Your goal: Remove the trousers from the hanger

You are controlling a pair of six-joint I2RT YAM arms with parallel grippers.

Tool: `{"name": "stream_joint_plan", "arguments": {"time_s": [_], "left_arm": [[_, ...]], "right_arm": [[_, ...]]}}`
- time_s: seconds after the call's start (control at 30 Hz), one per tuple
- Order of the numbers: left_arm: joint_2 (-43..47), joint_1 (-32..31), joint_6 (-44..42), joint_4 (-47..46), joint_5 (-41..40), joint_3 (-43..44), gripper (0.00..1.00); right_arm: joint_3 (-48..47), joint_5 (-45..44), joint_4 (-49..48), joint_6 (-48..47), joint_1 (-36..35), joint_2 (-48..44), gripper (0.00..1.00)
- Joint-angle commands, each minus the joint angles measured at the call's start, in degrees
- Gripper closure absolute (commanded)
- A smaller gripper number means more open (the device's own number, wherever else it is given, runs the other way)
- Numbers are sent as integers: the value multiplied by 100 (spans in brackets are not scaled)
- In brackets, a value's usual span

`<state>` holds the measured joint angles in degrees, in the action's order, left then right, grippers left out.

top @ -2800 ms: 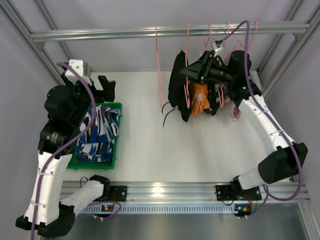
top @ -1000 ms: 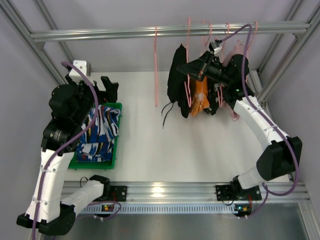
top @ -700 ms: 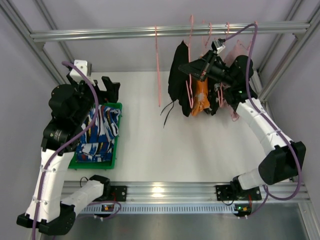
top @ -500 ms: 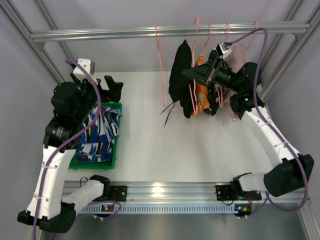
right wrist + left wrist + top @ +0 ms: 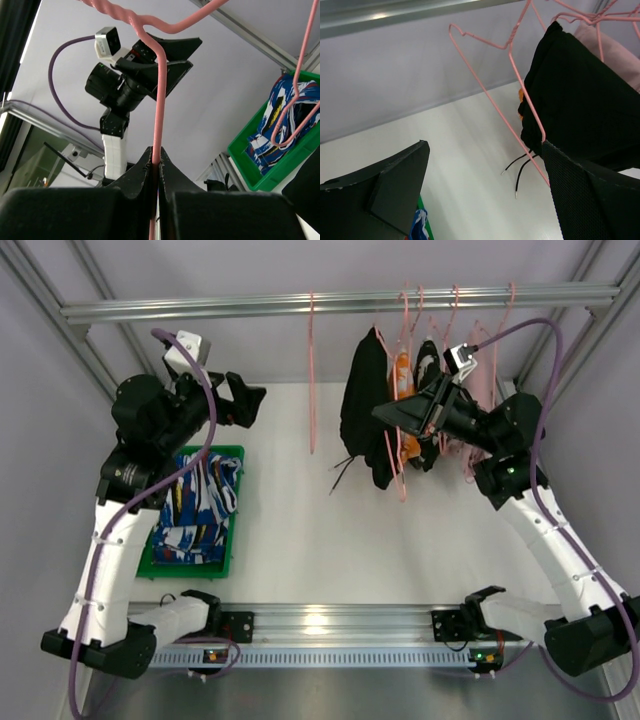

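The black trousers (image 5: 364, 400) hang folded over a pink hanger (image 5: 392, 455) under the rail, drawstrings (image 5: 343, 465) dangling. My right gripper (image 5: 384, 416) is shut on that hanger's wire (image 5: 159, 90), with the jaws pinched tight around it (image 5: 156, 156). My left gripper (image 5: 243, 403) is raised left of the hangers and open, nothing between its fingers (image 5: 395, 187). In the left wrist view the black trousers (image 5: 580, 100) and drawstrings (image 5: 520, 170) lie ahead on the right. The blue printed trousers (image 5: 198, 502) lie in the green bin (image 5: 236, 502).
The metal rail (image 5: 250, 308) crosses the back. An empty pink hanger (image 5: 311, 370) hangs left of the black trousers. An orange garment (image 5: 402, 372) and pink clothing (image 5: 483, 345) hang to the right. Frame posts stand at both sides.
My left arm has swung right toward the hangers, still open. My right arm has drawn back to the right, now gripping the hanger with the black trousers.
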<state>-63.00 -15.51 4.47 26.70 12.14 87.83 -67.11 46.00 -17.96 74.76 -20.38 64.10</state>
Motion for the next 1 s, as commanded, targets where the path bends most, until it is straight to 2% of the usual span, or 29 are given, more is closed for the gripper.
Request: {"name": "stream_joint_plan", "arguments": {"time_s": [0.0, 0.23, 0.53, 0.8, 0.97], "left_arm": [[-124, -232, -297, -481, 341, 366, 1], [-362, -1348, -851, -718, -387, 252, 1], [-151, -2965, -1607, -1764, -1740, -750, 1], [-230, -3019, -1335, -1949, -2093, -724, 1], [-169, -3002, -1238, -2063, -2461, -697, 1]], "right_arm": [[-240, -214, -560, -410, -106, -433, 100], [-522, -390, -332, -401, -106, -573, 100], [-680, -451, -130, -444, -115, -688, 100], [-873, -539, 11, -603, -106, -811, 100], [-1049, -574, 29, -393, -124, -697, 100]]}}
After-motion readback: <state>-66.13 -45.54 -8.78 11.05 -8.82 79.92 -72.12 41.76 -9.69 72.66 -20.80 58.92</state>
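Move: The black trousers, still on the pink hanger in the right hand's grip, lie some 24 cm to the left hand's right, about 2 cm ahead and roughly 7 cm lower. The empty pink hanger hangs between, about 14 cm right of the left hand, 8 cm ahead and at its height. The orange garment is some 6 cm right of the black trousers and 8 cm beyond. From the right hand, the black trousers are about 3 cm left, 4 cm ahead and 10 cm below. Rightward the wide-open left hand sweeps about 13 cm towards the black trousers, drawing slightly back and down and turning clockwise some 15 degrees as its left side rises, then eases a couple of centimetres up, forward and left, half undoing the clockwise turn. The right hand keeps the trousers' hanger pinched and lifts it about 4 cm, easing back a little. ##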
